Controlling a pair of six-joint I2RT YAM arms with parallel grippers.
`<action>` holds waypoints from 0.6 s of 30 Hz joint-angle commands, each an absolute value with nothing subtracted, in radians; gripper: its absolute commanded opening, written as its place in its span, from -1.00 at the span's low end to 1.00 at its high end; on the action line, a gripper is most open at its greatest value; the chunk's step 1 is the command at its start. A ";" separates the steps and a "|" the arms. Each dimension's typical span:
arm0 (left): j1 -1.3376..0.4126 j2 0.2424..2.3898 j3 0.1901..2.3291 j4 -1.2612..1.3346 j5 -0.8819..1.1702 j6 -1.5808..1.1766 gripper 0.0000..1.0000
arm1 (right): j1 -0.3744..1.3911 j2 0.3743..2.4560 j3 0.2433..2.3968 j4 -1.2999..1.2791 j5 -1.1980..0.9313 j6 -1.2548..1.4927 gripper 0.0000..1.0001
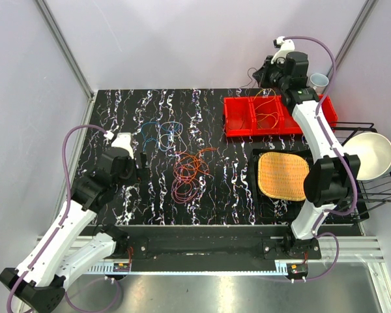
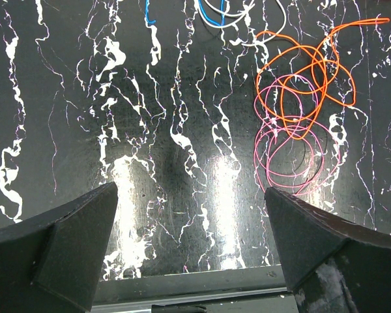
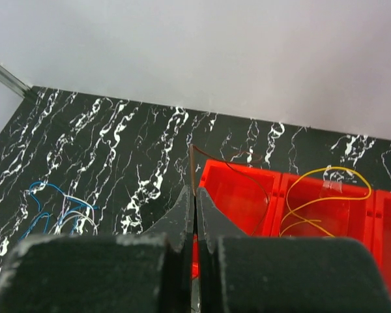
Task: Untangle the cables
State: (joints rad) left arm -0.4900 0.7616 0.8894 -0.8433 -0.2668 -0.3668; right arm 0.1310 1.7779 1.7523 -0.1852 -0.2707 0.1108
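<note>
A tangle of orange-red and pink cables (image 1: 188,175) lies mid-table, with blue cable loops (image 1: 161,130) behind it. The left wrist view shows the orange cable (image 2: 306,72) overlapping the pink cable (image 2: 293,153), and the blue cable (image 2: 212,14) at the top edge. My left gripper (image 2: 192,228) hangs open over bare table, left of the tangle. My right gripper (image 3: 195,195) is shut on a thin brown cable (image 3: 238,166) that droops into the left compartment of the red tray (image 3: 278,195). A yellow cable (image 3: 326,189) lies in the middle compartment.
The red tray (image 1: 238,124) sits at the back right. Nearer on the right are a woven yellow mat (image 1: 283,175) and a white bowl (image 1: 371,155) on a black wire rack. A white cup (image 1: 319,80) stands behind the tray. Grey walls close in the sides.
</note>
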 commanded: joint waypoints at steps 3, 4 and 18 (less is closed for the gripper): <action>-0.485 0.759 0.888 -0.796 -0.270 -0.364 0.97 | 0.133 1.750 1.707 -0.117 -0.271 0.130 -1.00; -0.483 0.761 0.888 -0.796 -0.268 -0.364 0.97 | 0.133 1.753 1.707 -0.115 -0.275 0.130 -1.00; -0.480 0.764 0.888 -0.798 -0.268 -0.364 0.97 | 0.135 1.904 1.773 -0.106 -0.270 0.133 -1.00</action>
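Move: Out ahead of the right hand, about 8 cm farther and 2 cm left, some 28 cm below, is the red bin's leftmost compartment, for the brown cable that hangs from its fingers. The yellow cable lies in the next compartment, about 11 cm to the right of that one; the blue-white cables lie roughly 30 cm left of the hand, level with it. From the left hand the leftmost compartment is about 26 cm ahead and 35 cm right. Lowering towards the red bin's leftmost compartment, the right hand sinks about 5 cm in two spells with a near halt between, easing some 2 cm forward only in the second. Its shut fingers keep their pinch on the brown cable and tip about 5 degrees further down. ##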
